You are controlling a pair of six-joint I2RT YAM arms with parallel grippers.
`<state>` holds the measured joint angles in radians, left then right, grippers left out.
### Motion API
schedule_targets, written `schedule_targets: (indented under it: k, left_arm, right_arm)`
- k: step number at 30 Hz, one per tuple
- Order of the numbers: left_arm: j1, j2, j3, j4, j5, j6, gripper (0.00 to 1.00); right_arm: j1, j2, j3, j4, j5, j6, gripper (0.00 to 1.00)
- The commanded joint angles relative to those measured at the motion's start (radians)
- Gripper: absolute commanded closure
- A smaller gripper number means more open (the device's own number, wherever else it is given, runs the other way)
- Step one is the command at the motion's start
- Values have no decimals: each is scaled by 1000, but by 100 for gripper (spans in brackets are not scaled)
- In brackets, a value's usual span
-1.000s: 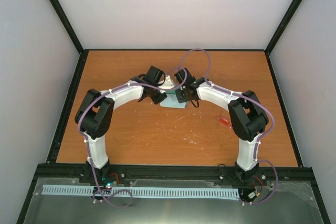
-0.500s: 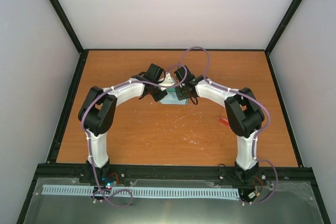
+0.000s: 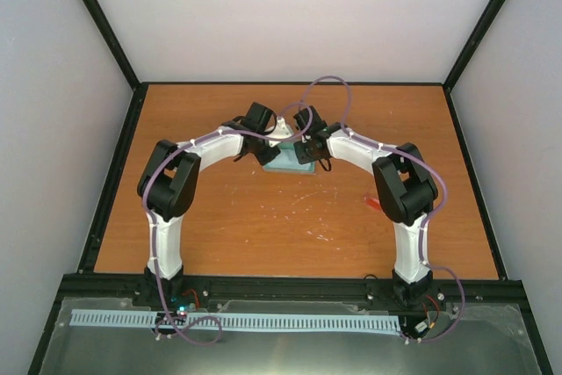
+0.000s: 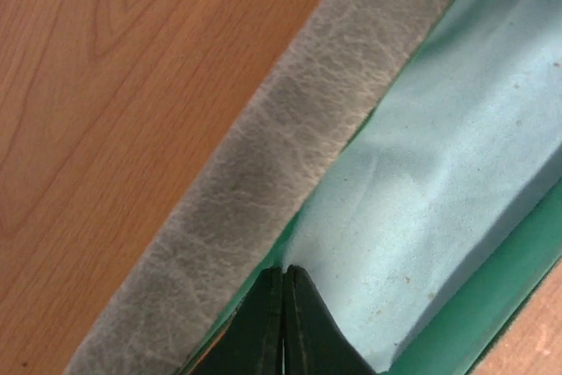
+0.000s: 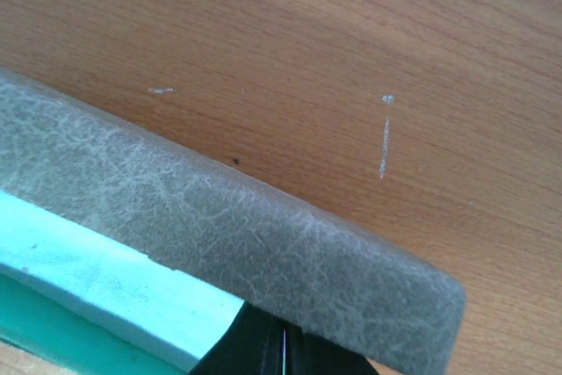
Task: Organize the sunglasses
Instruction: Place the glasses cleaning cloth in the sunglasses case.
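Note:
The sunglasses (image 3: 375, 203) show only as a red-orange sliver on the table, partly hidden by my right arm's elbow. At the table's middle lies the open grey case (image 3: 287, 165) with its teal-green lining (image 4: 492, 305). A pale blue cloth (image 4: 439, 173) rests inside it. My left gripper (image 4: 284, 270) is shut, with a corner of that cloth pinched at its tips. My right gripper (image 5: 283, 333) is shut too. Its tips sit behind the grey case wall (image 5: 263, 234), beside the cloth's edge (image 5: 105, 278); I cannot tell whether it holds the cloth.
Bare wooden tabletop (image 3: 290, 226) lies around the case. A black frame (image 3: 114, 173) edges the table, and pale walls stand on three sides. Both forearms converge over the case from left and right.
Both arms have stretched further from their bases, carrying the grippers and the pale blue patch a little toward the back. Both grippers stayed shut.

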<state>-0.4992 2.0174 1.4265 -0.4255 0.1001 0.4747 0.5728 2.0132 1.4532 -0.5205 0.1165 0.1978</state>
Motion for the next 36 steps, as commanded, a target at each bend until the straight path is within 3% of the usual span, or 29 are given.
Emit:
schedule_targets:
  k: [1,6,11,16,26,31,36]
  left_arm:
    - [10,20,40,-11,28,10,93]
    - [10,19,37,-26,20,7,83]
    - [10,7,35,-37,14,-6,75]
    - [10,-17,6,-38,11,-19,70]
    - [-1,-117,-120,-13,0,-51,50]
    - [-17,-176,-189,12,-15,-70,37]
    - [-28,-221,-232,25,-33,-91,32]
  right_arm:
    - [-12,35,32,0,-22,-22,97]
    - [-14,49,44,-11,-30,-21,96]
    - [-14,33,37,-16,-8,-20,79]
    - [-14,6,14,-11,3,-8,74]
    - [-13,-94,-79,14,37,30,56]
    - [-5,-152,-131,27,52,42,53]
    - [2,-210,-179,19,71,67,51]
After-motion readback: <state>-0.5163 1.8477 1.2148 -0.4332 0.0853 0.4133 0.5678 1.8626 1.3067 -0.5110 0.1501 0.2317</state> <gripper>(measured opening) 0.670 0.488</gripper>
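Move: My two hands still pinch the far corners of the cleaning cloth over the open sunglasses case. The tray's middle lies about 5 cm to the right of my left hand and 2 cm back; from my right hand it is about 5 cm left and 2 cm back, some 2 cm below both. The grey lid stands roughly 2 cm ahead of my left hand and 5 cm right. The red sunglasses lie about 15 cm back and 20 cm right of my right hand. I let go of the cloth with both hands as they settle a last centimetre down into the case, my left fingers opening first, my right just after. Then my left hand draws back about 5 cm and a little left, clear of the case's left end, still opening wide; my right hand goes back, right and up, rising some 3 cm from its lowest point, fingers about half open. ##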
